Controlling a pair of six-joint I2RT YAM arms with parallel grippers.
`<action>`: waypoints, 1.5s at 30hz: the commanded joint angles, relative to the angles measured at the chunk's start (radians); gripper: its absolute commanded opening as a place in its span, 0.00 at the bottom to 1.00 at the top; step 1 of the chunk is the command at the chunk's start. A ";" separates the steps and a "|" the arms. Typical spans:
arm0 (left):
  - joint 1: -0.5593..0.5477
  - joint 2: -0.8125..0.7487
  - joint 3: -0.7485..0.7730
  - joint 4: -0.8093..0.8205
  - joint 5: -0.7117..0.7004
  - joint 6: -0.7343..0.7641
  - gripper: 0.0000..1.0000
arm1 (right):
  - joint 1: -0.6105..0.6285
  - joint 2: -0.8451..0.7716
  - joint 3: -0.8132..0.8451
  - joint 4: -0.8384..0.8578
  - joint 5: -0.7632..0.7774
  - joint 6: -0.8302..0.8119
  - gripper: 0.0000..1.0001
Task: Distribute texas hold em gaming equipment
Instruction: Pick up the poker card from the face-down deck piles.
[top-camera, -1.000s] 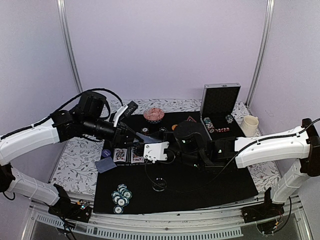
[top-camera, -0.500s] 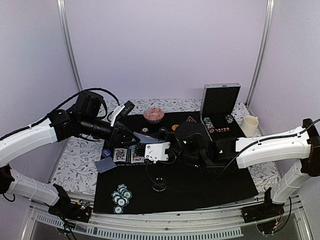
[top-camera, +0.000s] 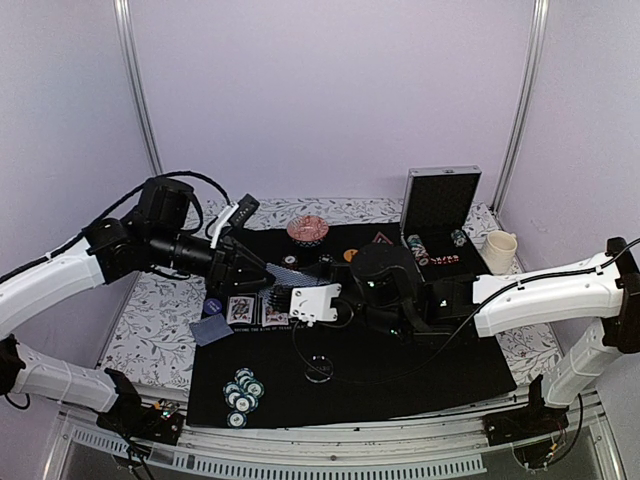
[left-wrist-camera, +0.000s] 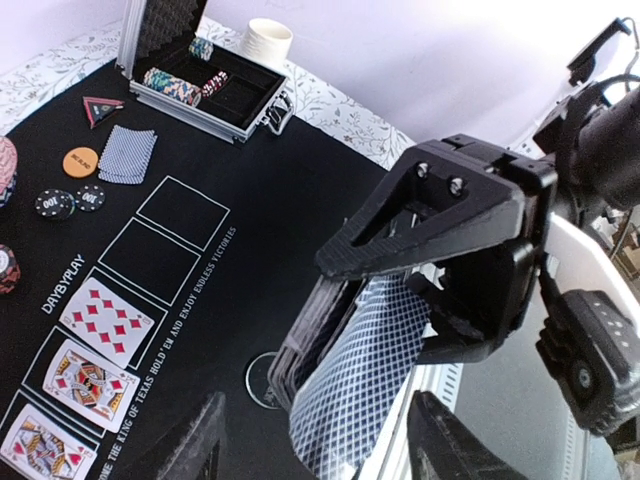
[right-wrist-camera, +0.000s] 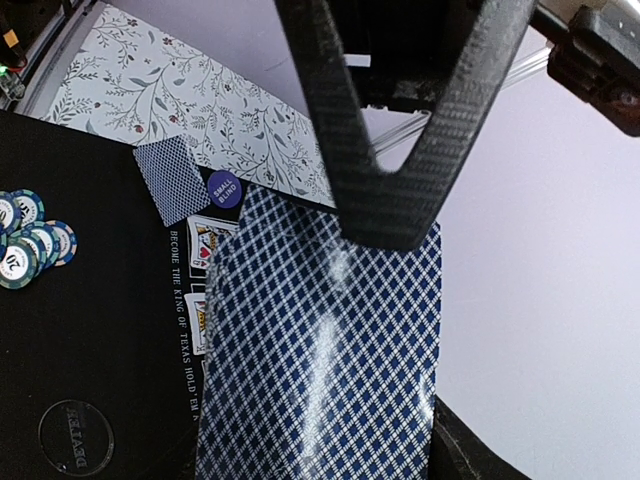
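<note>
My right gripper (top-camera: 300, 292) hovers over the middle of the black mat (top-camera: 420, 375), shut on a deck of blue-backed playing cards (right-wrist-camera: 320, 340). The top card (left-wrist-camera: 355, 385) sticks out of the deck toward my left gripper (left-wrist-camera: 318, 415). That gripper is open, with a finger (left-wrist-camera: 195, 450) on either side of the card and not touching it. One left finger (right-wrist-camera: 395, 190) overlaps the card's far edge in the right wrist view. Three face-up cards (left-wrist-camera: 105, 318) lie in the mat's white rectangles. Teal chips (top-camera: 242, 392) sit near the front left.
The open silver case (left-wrist-camera: 200, 80) with chips stands at the back right, beside a cream cup (left-wrist-camera: 265, 40). Face-down cards (left-wrist-camera: 128, 153), an orange button (left-wrist-camera: 80, 161), a triangle (left-wrist-camera: 102, 107), black chips (left-wrist-camera: 55, 203), a blue button (right-wrist-camera: 223, 189) and a clear disc (right-wrist-camera: 76, 437) lie around.
My left gripper's jaws have spread apart, and the left arm has drawn back slightly to the left. The right gripper has kept still with the deck.
</note>
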 joint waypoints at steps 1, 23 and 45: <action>0.032 -0.046 -0.006 -0.012 -0.006 0.005 0.59 | -0.003 -0.039 -0.012 0.015 0.014 0.016 0.59; 0.036 0.006 -0.024 -0.044 0.085 0.009 0.17 | -0.004 -0.046 -0.016 0.012 0.014 0.015 0.58; 0.038 -0.033 0.006 -0.006 0.098 -0.003 0.00 | -0.036 -0.092 -0.083 0.019 0.009 0.065 0.58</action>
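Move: The poker card to be taken is the outer one of the deck held in the right hand. Its middle lies about 4 cm to the left hand's right, level fore and aft and 1 cm lower; its free end is already between the open fingers. From the right hand it is some 3 cm ahead, 3 cm left and 1 cm up. On the mat, about 24 cm below the left hand, are the ten of diamonds, 8 cm ahead and 4 cm right, and the dealer button, 7 cm back and 8 cm right. After rising slightly, left hand dips about 2 cm, shutting to pinch the card's end; right hand draws rightward. ##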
